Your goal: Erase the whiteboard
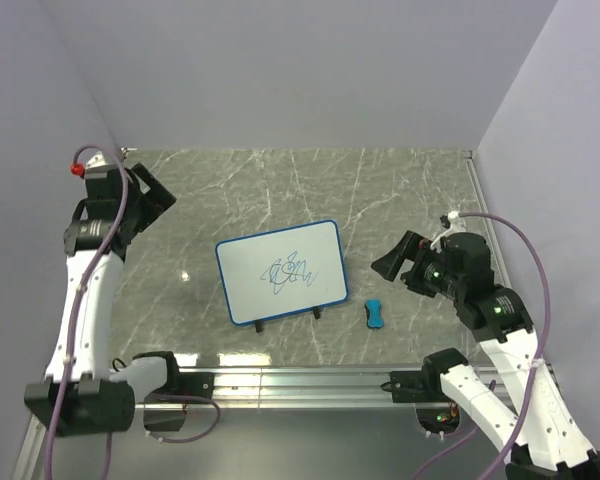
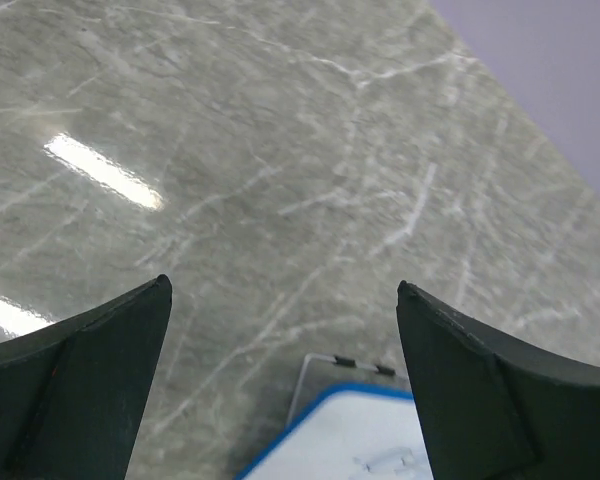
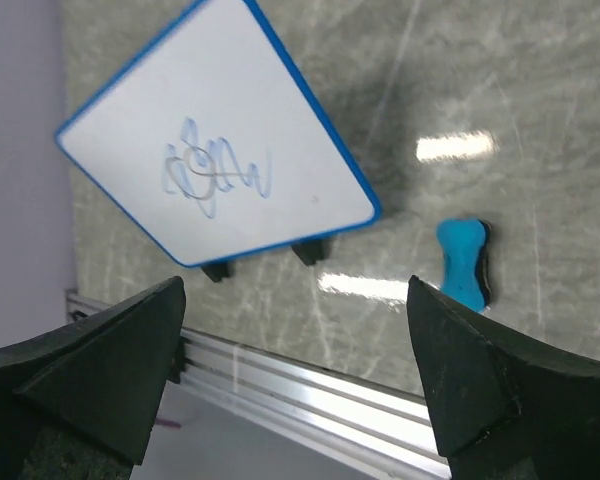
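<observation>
The whiteboard [image 1: 280, 271] lies mid-table, white with a blue frame, black feet and a blue scribble [image 1: 292, 270] on its face. In the right wrist view the whiteboard [image 3: 220, 140] shows the same scribble. Only a corner of the whiteboard [image 2: 350, 440] shows in the left wrist view. A small blue eraser block [image 1: 375, 314] lies right of the board; the eraser [image 3: 463, 262] also appears in the right wrist view. My left gripper [image 1: 152, 198] hangs open at the far left, away from the board. My right gripper [image 1: 392, 262] is open and empty, just right of the board, above the eraser.
The marble tabletop [image 1: 400, 190] ends at an aluminium rail [image 1: 300, 380] along the near edge; the rail [image 3: 310, 385] lies under my right gripper's view. Lilac walls [image 1: 280, 70] close the back and both sides.
</observation>
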Tool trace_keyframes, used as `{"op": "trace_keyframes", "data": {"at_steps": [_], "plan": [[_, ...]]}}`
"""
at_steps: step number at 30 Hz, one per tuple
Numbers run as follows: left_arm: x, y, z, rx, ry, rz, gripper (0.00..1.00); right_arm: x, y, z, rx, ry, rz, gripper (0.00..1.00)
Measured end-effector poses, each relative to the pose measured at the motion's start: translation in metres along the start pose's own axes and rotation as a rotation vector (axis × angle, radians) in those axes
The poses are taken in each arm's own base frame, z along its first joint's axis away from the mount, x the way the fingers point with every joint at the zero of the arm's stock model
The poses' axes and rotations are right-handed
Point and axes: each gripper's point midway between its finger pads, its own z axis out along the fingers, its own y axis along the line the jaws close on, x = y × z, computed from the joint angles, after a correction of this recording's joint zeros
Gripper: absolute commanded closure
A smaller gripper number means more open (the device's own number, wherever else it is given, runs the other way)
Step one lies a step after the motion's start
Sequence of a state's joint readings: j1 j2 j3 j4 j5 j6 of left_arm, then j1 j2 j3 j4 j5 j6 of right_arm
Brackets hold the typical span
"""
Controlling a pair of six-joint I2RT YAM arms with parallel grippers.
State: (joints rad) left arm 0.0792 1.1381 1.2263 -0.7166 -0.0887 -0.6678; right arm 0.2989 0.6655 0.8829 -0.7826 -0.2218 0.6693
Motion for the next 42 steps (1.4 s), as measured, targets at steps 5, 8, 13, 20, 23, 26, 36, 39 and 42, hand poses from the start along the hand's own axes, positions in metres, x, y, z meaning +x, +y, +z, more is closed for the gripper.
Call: {"op": "trace_keyframes", "data": {"at_steps": [5,8,13,20,23,26,36,39,42], "plan": [[0.007,-0.015,-0.050,0.153,-0.008,0.001,0.01,0.029,-0.029,0.016,0.085,0.109,0.006,0.04],[0.031,-0.015,-0.067,0.231,0.034,-0.004,0.01,0.048,-0.047,0.023,0.134,0.170,0.010,0.12],[0.078,0.002,-0.073,0.270,0.117,-0.027,0.00,0.079,-0.075,0.036,0.222,0.299,0.030,0.24],[0.106,0.010,-0.076,0.270,0.193,-0.005,0.01,0.101,-0.095,0.057,0.333,0.447,0.055,0.27],[0.112,0.011,-0.081,0.275,0.204,0.016,0.01,0.109,-0.100,0.066,0.368,0.492,0.039,0.29],[0.118,0.013,-0.087,0.269,0.219,0.044,0.01,0.116,-0.109,0.076,0.424,0.543,0.026,0.29],[0.118,0.016,-0.096,0.255,0.212,0.087,0.01,0.119,-0.123,0.100,0.511,0.590,-0.030,0.39],[0.119,0.017,-0.096,0.253,0.216,0.091,0.01,0.119,-0.126,0.106,0.523,0.594,-0.038,0.42],[0.119,0.017,-0.096,0.253,0.214,0.095,0.01,0.120,-0.129,0.109,0.528,0.598,-0.048,0.44]]}}
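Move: The eraser lies almost straight beneath the right hand, about 22 cm down and perhaps 1 cm nearer the base. The whiteboard's middle is some 10 cm ahead and 23 cm to the left of that hand, its near right corner only about 3 cm ahead and 7 cm to the left. From the left hand, the whiteboard's middle is about 27 cm right, 3 cm back and 25 cm below; the eraser is roughly 51 cm right and 15 cm back. With its fingertips coming down on either side of the eraser, the right hand sinks about 21 cm, tipping some 40 degrees to point steeply down, while its wide-open fingers narrow to just over half; a firm pinch isn't yet visible. The left hand, fingers staying wide, swings back 13 cm and right 8 cm towards the whiteboard, rising slightly before sinking, and turns clockwise. ##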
